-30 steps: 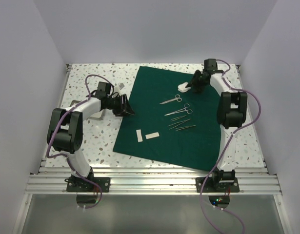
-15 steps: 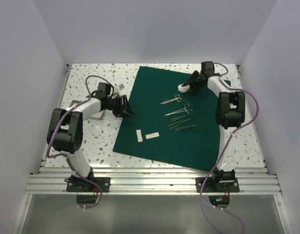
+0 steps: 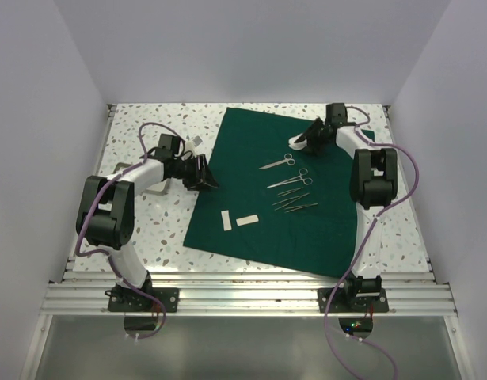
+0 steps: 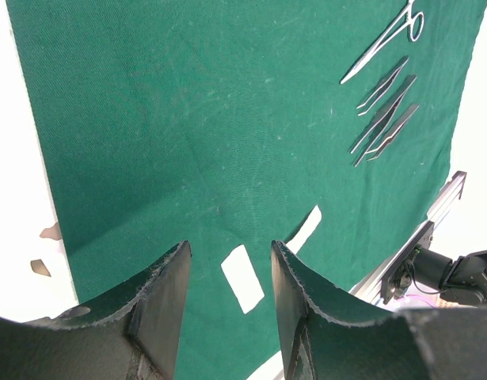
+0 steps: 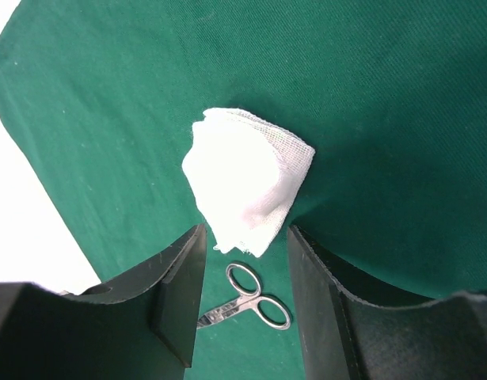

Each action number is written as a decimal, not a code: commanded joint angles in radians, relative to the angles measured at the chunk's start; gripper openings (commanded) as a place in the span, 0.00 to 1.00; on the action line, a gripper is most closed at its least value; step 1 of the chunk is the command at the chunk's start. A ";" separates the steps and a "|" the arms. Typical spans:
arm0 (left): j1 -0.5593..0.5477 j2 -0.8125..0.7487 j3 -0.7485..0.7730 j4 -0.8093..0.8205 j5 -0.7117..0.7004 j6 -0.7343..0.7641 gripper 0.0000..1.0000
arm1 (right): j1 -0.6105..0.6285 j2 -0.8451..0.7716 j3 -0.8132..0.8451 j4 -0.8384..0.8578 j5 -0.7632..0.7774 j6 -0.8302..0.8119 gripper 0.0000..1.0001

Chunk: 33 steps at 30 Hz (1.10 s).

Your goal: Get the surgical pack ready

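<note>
The dark green drape (image 3: 251, 182) lies spread flat on the table. On it are steel scissors (image 3: 277, 162), a second ring-handled tool (image 3: 291, 179), several forceps (image 3: 294, 202) and two white strips (image 3: 226, 221). A folded white gauze (image 3: 295, 143) rests on the drape near its far edge. My right gripper (image 3: 310, 135) stands open just behind the gauze (image 5: 247, 182), which lies beyond its fingertips (image 5: 194, 245), with the scissors' handles (image 5: 255, 305) below. My left gripper (image 3: 202, 172) is open and empty at the drape's left edge, one strip (image 4: 243, 279) visible between its fingers (image 4: 176, 277). A tray is partly in view behind the left arm.
The speckled table (image 3: 148, 229) shows bare to the left and right of the drape. An aluminium rail (image 3: 243, 297) runs along the near edge, with both arm bases on it. White walls close in the back and sides.
The right gripper has come down a little and moved slightly toward the gauze, which stays on the drape. The left arm has not moved.
</note>
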 commanded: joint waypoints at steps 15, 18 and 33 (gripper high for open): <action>-0.003 -0.016 0.022 0.000 0.019 0.028 0.49 | -0.003 0.022 0.001 0.048 0.072 0.045 0.46; -0.002 -0.019 0.022 0.000 0.016 0.027 0.49 | -0.003 0.028 0.001 0.068 0.085 0.063 0.43; 0.001 -0.038 0.055 -0.020 0.011 0.039 0.51 | -0.003 0.057 0.030 0.085 0.079 0.131 0.15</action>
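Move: Just beyond the right fingertips, about 3 cm ahead, 1 cm left and 2 cm down, lies the folded gauze on the green cloth. The scissors lie some 6 cm back and 9 cm to the right hand's left, their finger rings towards the hand. The hemostat is roughly 13 cm back and 3 cm left. From the left hand the gauze is about 22 cm ahead, 32 cm right and 6 cm down. Closing on the gauze, the right hand first stays put, then eases forward about 2 cm over it, sinking a little under 1 cm and turning about 5 degrees clockwise. As it goes, the fingers shut from half open to nearly closed and pinch the gauze near its middle, from above. ##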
